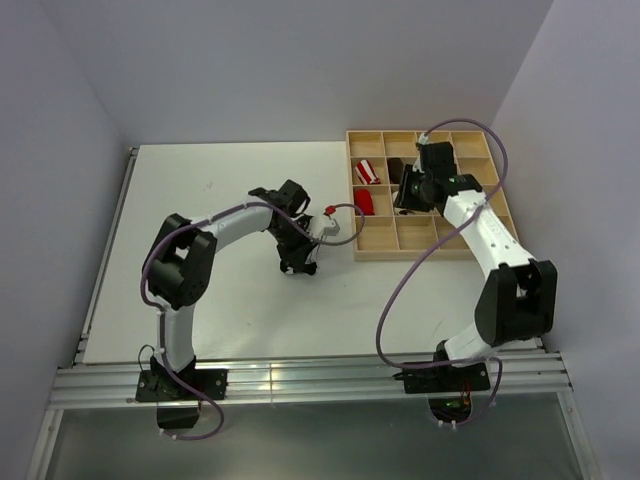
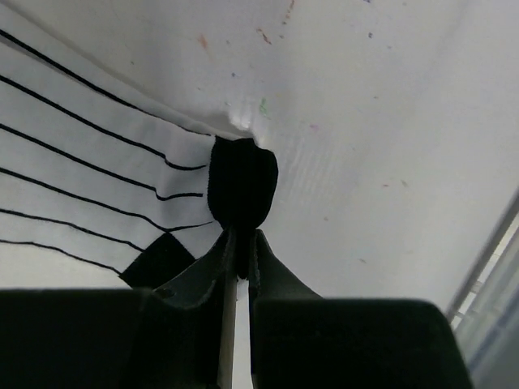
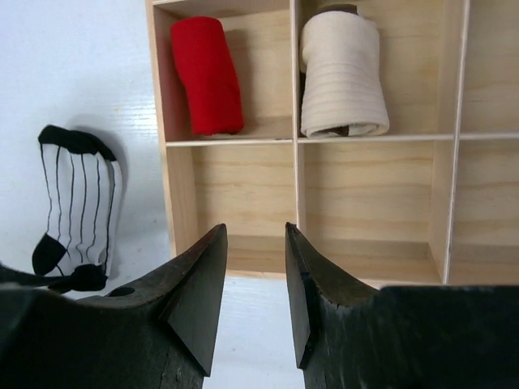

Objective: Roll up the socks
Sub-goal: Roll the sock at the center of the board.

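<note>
The white sock with thin black stripes point(image 2: 89, 186) lies flat on the table left of the wooden tray; it also shows in the right wrist view point(image 3: 81, 198) and the top view point(image 1: 337, 229). My left gripper point(image 2: 242, 237) is shut on its black toe point(image 2: 243, 182); in the top view it point(image 1: 300, 258) is low over the table. A cream roll with brown edges point(image 3: 340, 77) lies in a tray compartment. My right gripper point(image 3: 255, 243) is open and empty above the tray, as the top view point(image 1: 407, 197) shows.
The wooden tray point(image 1: 420, 254) of square compartments stands at the back right; its dividers point(image 3: 296, 146) fill the right wrist view. A red roll point(image 3: 207, 77) lies beside the cream one. A red-and-white striped bundle point(image 1: 368, 170) is in a far-left compartment.
</note>
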Available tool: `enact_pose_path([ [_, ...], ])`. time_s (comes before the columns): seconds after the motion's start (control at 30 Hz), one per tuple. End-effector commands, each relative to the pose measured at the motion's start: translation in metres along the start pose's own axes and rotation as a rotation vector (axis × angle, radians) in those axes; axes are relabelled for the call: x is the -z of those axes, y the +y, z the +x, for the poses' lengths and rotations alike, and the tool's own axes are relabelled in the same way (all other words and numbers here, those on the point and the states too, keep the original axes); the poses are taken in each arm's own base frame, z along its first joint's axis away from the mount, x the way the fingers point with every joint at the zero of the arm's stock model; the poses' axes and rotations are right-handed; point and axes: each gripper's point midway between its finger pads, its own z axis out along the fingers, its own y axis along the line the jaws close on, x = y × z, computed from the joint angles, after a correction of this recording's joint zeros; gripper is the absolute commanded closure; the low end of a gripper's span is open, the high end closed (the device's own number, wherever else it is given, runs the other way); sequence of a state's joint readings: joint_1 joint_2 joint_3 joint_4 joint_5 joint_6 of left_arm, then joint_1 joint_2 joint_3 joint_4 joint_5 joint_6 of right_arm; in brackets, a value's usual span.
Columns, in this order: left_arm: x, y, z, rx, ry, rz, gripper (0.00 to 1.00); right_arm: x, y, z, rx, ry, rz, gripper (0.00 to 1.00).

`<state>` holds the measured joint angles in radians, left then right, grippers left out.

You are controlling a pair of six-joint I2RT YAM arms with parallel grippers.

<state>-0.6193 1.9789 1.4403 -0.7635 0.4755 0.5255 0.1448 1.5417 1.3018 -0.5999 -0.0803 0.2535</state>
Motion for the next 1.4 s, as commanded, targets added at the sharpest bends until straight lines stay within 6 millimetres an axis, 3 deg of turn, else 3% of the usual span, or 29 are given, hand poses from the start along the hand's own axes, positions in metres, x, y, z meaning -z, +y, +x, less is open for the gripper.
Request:
enact_pose_path([
  [0.0, 0.011, -0.029, 0.013, 0.178, 0.084, 0.181, 1.00, 0.025, 0.018, -0.022, 0.003, -0.163, -0.069, 0.58],
  [0.13, 0.017, -0.037, 0.015, 0.272, 0.110, 0.296, 1.00, 0.037, 0.028, -0.004, 0.036, -0.219, -0.104, 0.59],
  [0.23, 0.019, -0.042, 0.018, 0.323, 0.129, 0.382, 1.00, 0.053, 0.049, 0.009, 0.085, -0.301, -0.145, 0.60],
  [0.27, 0.021, -0.044, 0.020, 0.333, 0.147, 0.415, 1.00, 0.068, 0.062, 0.004, 0.102, -0.367, -0.192, 0.60],
  [0.3, 0.022, -0.044, 0.020, 0.344, 0.147, 0.431, 1.00, 0.065, 0.074, 0.024, 0.136, -0.351, -0.232, 0.60],
  [0.37, 0.021, -0.042, 0.020, 0.378, 0.145, 0.466, 1.00, 0.075, 0.094, 0.029, 0.160, -0.396, -0.319, 0.58],
  [0.4, 0.022, -0.041, 0.022, 0.400, 0.150, 0.480, 1.00, 0.075, 0.103, 0.046, 0.186, -0.384, -0.368, 0.58],
  [0.47, 0.018, -0.036, 0.027, 0.431, 0.164, 0.483, 1.00, 0.081, 0.124, 0.056, 0.234, -0.407, -0.471, 0.57],
  [0.5, 0.017, -0.035, 0.030, 0.437, 0.172, 0.483, 1.00, 0.076, 0.129, 0.071, 0.259, -0.381, -0.504, 0.57],
  [0.57, 0.011, -0.034, 0.035, 0.464, 0.183, 0.499, 1.00, 0.081, 0.159, 0.088, 0.321, -0.387, -0.612, 0.57],
  [0.77, 0.007, -0.029, 0.041, 0.496, 0.174, 0.521, 1.00, 0.052, 0.205, 0.146, 0.444, -0.301, -0.761, 0.55],
  [1.07, 0.007, -0.031, 0.050, 0.519, 0.193, 0.528, 1.00, 0.015, 0.250, 0.179, 0.562, -0.203, -0.808, 0.57],
  [1.2, 0.007, -0.032, 0.051, 0.529, 0.199, 0.531, 1.00, 0.003, 0.263, 0.197, 0.624, -0.164, -0.794, 0.59],
  [1.37, 0.007, -0.033, 0.053, 0.525, 0.206, 0.527, 1.00, -0.016, 0.258, 0.210, 0.661, -0.134, -0.749, 0.60],
])
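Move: The left hand already pinches the toe end of the striped sock; the sock's middle lies about 5 cm ahead of it and 3 cm below, level sideways. From the right hand the sock's middle is roughly 27 cm left, 6 cm back and 15 cm below. The red rolled sock in the box sits about 5 cm ahead of the right hand, 9 cm left and 14 cm below. Right swings some 30 cm left and back, then down towards the toe, which left, still pinching, drags back-left. ##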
